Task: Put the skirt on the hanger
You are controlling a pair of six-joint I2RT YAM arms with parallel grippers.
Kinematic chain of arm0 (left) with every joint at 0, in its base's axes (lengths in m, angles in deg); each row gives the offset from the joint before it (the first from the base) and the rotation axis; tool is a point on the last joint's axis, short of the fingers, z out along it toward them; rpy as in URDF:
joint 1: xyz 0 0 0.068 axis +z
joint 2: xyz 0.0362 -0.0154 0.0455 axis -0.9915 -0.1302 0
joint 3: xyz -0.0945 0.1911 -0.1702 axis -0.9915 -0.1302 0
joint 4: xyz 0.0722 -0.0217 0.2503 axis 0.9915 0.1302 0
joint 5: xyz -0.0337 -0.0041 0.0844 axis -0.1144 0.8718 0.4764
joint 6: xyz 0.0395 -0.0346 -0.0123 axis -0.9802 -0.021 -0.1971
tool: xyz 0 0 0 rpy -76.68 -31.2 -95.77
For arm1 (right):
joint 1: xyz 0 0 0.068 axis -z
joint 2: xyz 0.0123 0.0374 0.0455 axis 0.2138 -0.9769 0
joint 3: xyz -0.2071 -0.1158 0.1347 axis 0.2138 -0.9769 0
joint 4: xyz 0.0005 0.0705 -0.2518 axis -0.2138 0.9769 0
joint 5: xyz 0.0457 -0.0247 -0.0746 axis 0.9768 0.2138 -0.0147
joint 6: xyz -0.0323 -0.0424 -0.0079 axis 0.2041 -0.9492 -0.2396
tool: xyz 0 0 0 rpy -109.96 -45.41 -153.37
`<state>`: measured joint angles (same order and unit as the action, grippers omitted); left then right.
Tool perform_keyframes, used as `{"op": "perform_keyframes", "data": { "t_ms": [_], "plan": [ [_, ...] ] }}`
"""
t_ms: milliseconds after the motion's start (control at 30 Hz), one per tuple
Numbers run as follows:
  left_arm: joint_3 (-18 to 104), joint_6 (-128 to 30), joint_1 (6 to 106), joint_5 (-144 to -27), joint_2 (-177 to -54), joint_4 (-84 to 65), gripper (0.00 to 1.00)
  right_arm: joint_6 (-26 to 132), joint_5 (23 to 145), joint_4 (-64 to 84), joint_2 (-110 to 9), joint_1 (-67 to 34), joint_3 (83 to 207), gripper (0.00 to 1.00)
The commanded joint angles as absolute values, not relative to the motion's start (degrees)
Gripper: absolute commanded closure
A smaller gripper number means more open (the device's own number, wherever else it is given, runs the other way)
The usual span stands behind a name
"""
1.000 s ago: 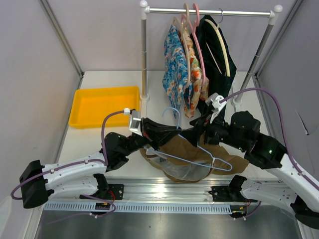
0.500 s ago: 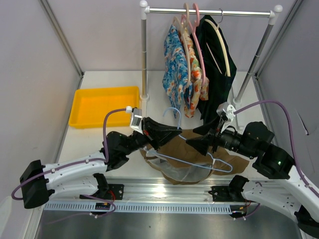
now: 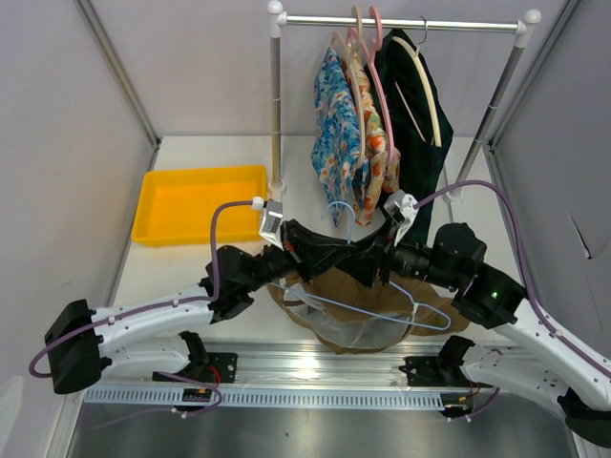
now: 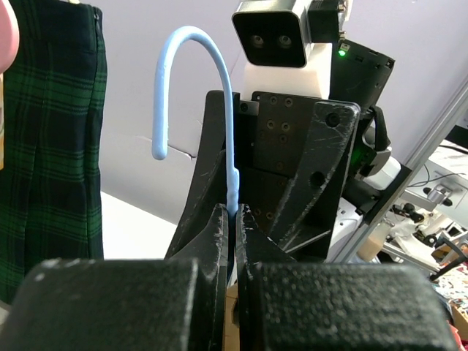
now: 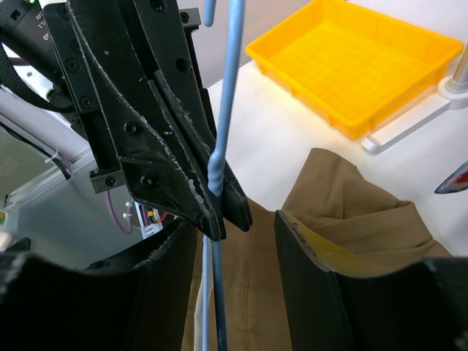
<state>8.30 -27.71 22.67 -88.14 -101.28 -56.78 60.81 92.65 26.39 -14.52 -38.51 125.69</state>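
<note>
My left gripper is shut on the twisted neck of the pale blue wire hanger, just under its hook. The hanger's triangle slants down over the tan-brown skirt, which lies crumpled on the table near the front edge. My right gripper faces the left one with its jaws open. Its two fingers stand on either side of the hanger's wire and of the left fingertips, without pinching either. Below them the skirt shows its whitish lining at the left.
A yellow tray sits at the back left. A clothes rail at the back holds floral garments, a dark green plaid garment, and pink and cream hangers. The rail's post stands just behind the grippers.
My right gripper has swung in from the right to the hanger's neck, and its jaws have narrowed. My left gripper has held its grip and moved slightly right and back.
</note>
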Motion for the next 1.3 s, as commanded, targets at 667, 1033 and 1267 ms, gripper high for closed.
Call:
{"op": "perform_keyframes", "data": {
  "t_ms": [667, 1033, 1267],
  "plan": [
    [12.53, -24.22, 22.93, -86.36, -102.38, -63.64, 0.94, 62.57, 90.90, 15.62, -11.61, -38.46, 121.23, 1.00],
    [14.64, -30.02, 22.93, -85.22, -98.43, -54.67, 0.56, 62.31, 91.60, 16.41, -10.72, -38.46, 121.49, 1.00],
    [14.12, -35.47, 22.93, -77.42, -94.04, -43.33, 0.47, 62.83, 88.18, 19.83, -10.37, -38.46, 124.38, 1.00]
  ]
}}
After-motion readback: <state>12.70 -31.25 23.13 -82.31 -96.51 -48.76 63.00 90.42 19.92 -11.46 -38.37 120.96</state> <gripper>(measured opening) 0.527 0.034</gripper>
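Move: The left hand still pinches the hanger's neck, so the neck is right at its pads. For the right hand, fingers half open around the wire, the neck lies about 1 cm ahead, level left-right and some 1 cm up. From the right hand the hook stands about 3 cm ahead, 1 cm left and 6 cm up; the hanger's bar hangs roughly 3 cm right, level ahead, 15 cm below; the brown skirt's middle lies about 5 cm right, level ahead, 20 cm below. While the left hand holds the hanger's neck, easing forward about 1 cm, the right hand stays nearly in place, rolls roughly 5 degrees with its left side rising, and shuts its half-open fingers on the wire just below the twist to take over the grip. Once the right fingers are shut, the left fingers open to about half and let go of the neck, then the left hand draws up about 3.5 cm and some 2 cm to the left, ending a little farther forward, while the right keeps its pinch. ##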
